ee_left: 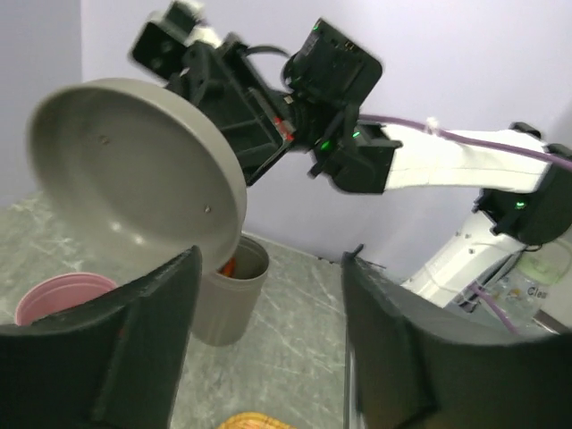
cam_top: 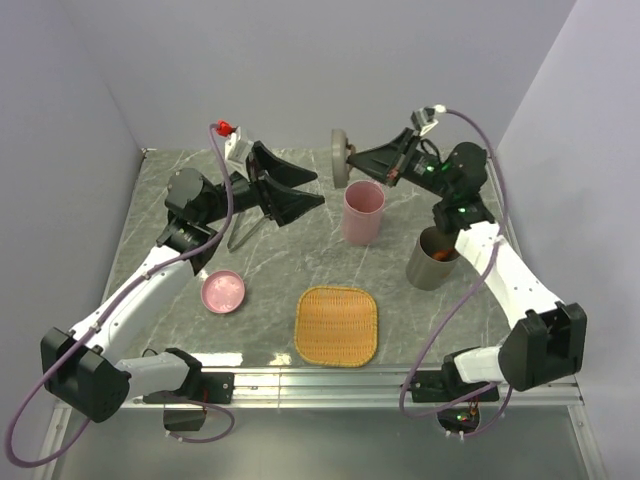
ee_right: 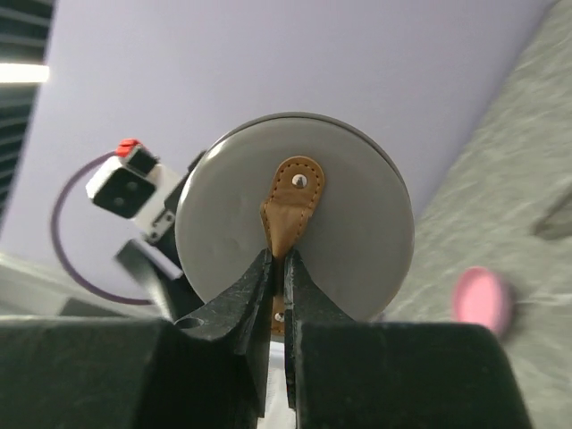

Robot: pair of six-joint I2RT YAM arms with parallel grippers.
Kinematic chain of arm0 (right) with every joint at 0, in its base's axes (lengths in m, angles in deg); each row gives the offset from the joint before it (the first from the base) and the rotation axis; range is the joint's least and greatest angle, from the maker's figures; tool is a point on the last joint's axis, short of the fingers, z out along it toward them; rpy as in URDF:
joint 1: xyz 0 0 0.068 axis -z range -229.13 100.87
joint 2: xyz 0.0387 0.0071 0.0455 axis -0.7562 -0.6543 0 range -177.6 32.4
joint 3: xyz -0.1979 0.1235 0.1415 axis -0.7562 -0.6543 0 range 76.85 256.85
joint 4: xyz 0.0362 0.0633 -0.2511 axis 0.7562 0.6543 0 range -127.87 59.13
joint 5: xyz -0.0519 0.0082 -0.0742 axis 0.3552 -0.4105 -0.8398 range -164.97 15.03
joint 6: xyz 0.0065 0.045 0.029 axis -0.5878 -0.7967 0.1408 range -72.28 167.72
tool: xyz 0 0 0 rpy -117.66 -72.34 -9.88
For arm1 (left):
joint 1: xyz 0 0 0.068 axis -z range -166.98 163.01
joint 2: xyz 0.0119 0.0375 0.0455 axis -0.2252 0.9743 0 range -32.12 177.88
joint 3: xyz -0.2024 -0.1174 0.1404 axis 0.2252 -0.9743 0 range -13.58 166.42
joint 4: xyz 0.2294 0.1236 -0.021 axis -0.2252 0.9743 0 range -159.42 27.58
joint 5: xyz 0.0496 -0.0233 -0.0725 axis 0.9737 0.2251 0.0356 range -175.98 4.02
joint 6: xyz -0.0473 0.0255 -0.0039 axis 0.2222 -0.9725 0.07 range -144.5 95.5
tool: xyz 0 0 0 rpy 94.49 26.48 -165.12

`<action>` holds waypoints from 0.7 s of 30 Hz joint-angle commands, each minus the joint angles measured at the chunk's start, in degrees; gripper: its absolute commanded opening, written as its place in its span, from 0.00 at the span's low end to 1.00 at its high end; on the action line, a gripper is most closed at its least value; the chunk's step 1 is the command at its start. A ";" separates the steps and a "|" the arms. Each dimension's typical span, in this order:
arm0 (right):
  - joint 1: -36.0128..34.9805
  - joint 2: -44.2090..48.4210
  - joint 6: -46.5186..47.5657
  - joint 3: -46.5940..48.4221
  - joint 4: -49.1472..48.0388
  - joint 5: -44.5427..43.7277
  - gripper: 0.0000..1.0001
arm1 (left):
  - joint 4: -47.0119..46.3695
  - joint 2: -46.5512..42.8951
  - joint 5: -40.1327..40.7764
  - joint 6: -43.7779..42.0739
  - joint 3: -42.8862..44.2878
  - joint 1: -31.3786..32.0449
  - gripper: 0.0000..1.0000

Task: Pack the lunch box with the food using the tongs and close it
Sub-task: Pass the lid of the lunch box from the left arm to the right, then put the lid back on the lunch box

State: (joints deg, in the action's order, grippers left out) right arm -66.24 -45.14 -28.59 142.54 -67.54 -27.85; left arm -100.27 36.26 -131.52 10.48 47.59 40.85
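Observation:
My right gripper point(cam_top: 352, 156) is shut on the brown strap point(ee_right: 291, 198) of the shallow grey dish point(cam_top: 340, 157), holding it on edge in the air above and left of the tall pink cup point(cam_top: 362, 212). In the right wrist view the gripper point(ee_right: 279, 261) pinches the strap against the grey dish point(ee_right: 357, 232). My left gripper point(cam_top: 318, 190) hangs open and holds nothing, just left of that dish; its fingers point(ee_left: 152, 331) frame the tall grey cup point(ee_left: 223, 299), which has orange food point(ee_left: 230, 265) inside. The tongs point(cam_top: 243, 235) lie on the table under my left arm.
The tall grey cup point(cam_top: 435, 260) stands at the right beside my right arm. A shallow pink dish point(cam_top: 223, 292) lies at the left front. The woven orange-yellow tray point(cam_top: 337, 325) sits at the front middle. The grey dish point(ee_left: 134, 170) looms close before my left wrist camera.

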 commanded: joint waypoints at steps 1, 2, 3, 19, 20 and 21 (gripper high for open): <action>3.82 5.19 14.23 4.97 11.00 3.94 0.00 | 7.27 -2.46 2.03 -5.00 4.66 -0.67 0.78; 6.09 5.81 17.66 7.15 14.78 4.56 0.00 | 12.78 -2.72 3.34 -7.80 6.49 -1.11 0.91; 7.07 6.69 26.13 8.56 23.78 5.09 0.00 | 16.05 -2.90 3.96 -9.48 7.38 -1.29 0.97; 11.74 0.81 95.38 38.37 101.12 -30.32 0.00 | 61.87 3.08 24.53 -29.88 23.82 -2.17 0.99; 12.09 0.46 96.08 38.46 102.08 -30.93 0.00 | 62.05 2.90 24.88 -30.15 23.39 -2.17 1.00; 12.44 -0.41 97.31 38.37 103.75 -32.25 0.00 | 62.23 2.90 25.41 -30.50 23.12 -2.26 1.00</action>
State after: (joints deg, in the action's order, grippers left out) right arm -55.02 -44.02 59.40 180.36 26.58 -52.81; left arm -42.59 39.65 -109.16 -16.49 69.16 38.90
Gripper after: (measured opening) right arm 0.110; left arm 0.994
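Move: The lid is already in the right gripper, held by its strap. The grey lunch box it fits stands about 20 cm to that hand's right, 4 cm nearer the base, its middle roughly 34 cm below. The pink cup is some 11 cm ahead and 4 cm right, equally low. From the empty left hand the lid hangs about 7 cm ahead and 6 cm right, level; the box is 3 cm ahead, 29 cm right, 35 cm below. The lid, still pinched by its strap, is carried about 17 cm to the right by the right hand towards the grey lunch box, rising a little, then sinking, while the wrist rolls some 70 degrees so the fingers tip down. The left hand opens the rest of the way and backs off forward and left, then down, its fingers tipping downward too. ##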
